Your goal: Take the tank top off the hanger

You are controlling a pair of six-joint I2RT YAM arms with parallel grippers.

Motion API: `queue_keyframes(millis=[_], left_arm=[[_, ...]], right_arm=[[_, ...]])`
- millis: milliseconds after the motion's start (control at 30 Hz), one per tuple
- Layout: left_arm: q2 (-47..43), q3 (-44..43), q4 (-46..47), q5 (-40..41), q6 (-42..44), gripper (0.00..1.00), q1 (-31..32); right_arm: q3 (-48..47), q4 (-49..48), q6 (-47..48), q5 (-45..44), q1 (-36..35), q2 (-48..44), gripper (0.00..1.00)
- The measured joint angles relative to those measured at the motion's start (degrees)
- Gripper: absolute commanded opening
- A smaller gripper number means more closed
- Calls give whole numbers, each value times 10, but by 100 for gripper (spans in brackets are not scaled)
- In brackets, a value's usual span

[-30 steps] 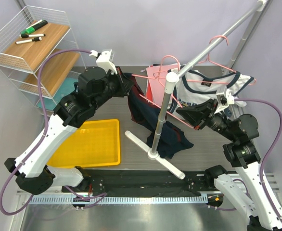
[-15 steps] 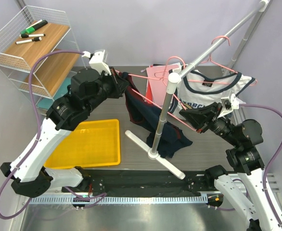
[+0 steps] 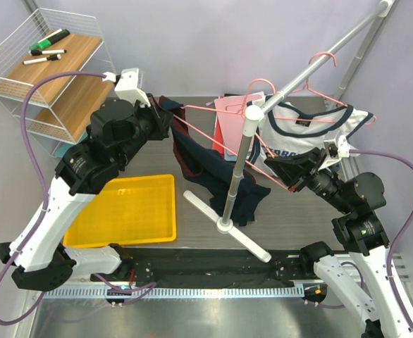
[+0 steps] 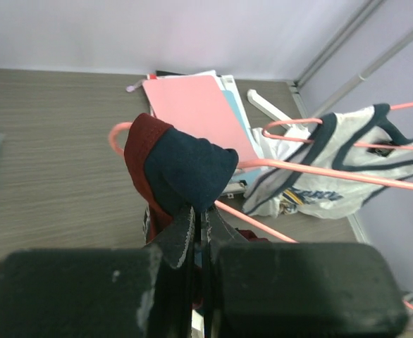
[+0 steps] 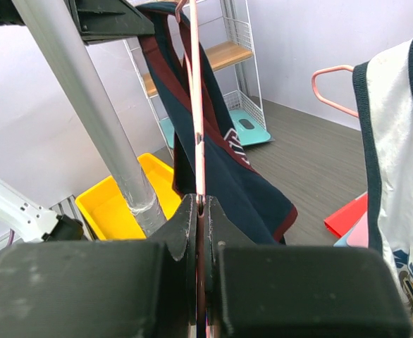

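A navy tank top [image 3: 206,169] with maroon trim hangs from a pink wire hanger [image 3: 213,137] beside the rack pole. My left gripper [image 3: 165,116] is shut on the top's shoulder strap at the hanger's left end. In the left wrist view the strap [image 4: 189,165] bunches just above the closed left gripper [image 4: 203,211], and the pink hanger [image 4: 319,171] runs off to the right. My right gripper [image 3: 271,163] is shut on the hanger's right end. Seen from the right wrist, the hanger wire [image 5: 196,105] rises out of the closed right gripper [image 5: 201,204], with the tank top [image 5: 227,169] draped beyond.
A grey rack pole [image 3: 238,169] on a white cross foot stands mid-table. A white tank top [image 3: 312,130] hangs on another pink hanger at the right. A yellow tray [image 3: 132,211] lies front left, a wire shelf [image 3: 44,70] back left, and pink folders [image 3: 227,116] lie behind.
My left gripper has moved left and back with the strap, stretching the tank top leftward along the hanger. The right gripper shifted slightly right, still holding the hanger.
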State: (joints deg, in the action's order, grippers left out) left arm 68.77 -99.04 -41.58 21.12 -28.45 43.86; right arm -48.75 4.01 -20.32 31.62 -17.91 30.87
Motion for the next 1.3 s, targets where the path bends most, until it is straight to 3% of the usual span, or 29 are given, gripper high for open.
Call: queue_keyframes(millis=[600,867,1300], left_arm=[[71,-134,-49,141,109,0,-6],[74,-132,-61,193,142,0,-9],[67,-95,-64,185,134,0,-9]], right_arm=[[-41,21,18,2,0,25,1],[-59,34,26,2,0,32,1],[-111,66,60,-24,0,35,1]])
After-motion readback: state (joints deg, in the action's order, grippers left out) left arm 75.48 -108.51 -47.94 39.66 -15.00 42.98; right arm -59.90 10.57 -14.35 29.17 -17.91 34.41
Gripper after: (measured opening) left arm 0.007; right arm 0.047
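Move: The left hand already pinches the dark tank top's shoulder; the hanger's free left end, still inside that shoulder, lies about 4 cm ahead of this hand and 2 cm to its left, roughly level. From the right hand, which holds the hanger's other end, that free end lies some 18 cm ahead, 28 cm left and 6 cm higher. The rack post stands about 12 cm ahead and 10 cm left of the right hand, the white tank top roughly 17 cm straight ahead and 8 cm below. Keeping its pinch on the dark cloth, the left hand draws it about 6 cm left and 3 cm forward off the hanger's free end, rising first and then sinking most of the way back, while the wrist turns counter-clockwise and rolls left side up, each nearly 20 degrees. The right hand keeps its grip on the hanger and lifts it some 4 cm, mostly late on. ##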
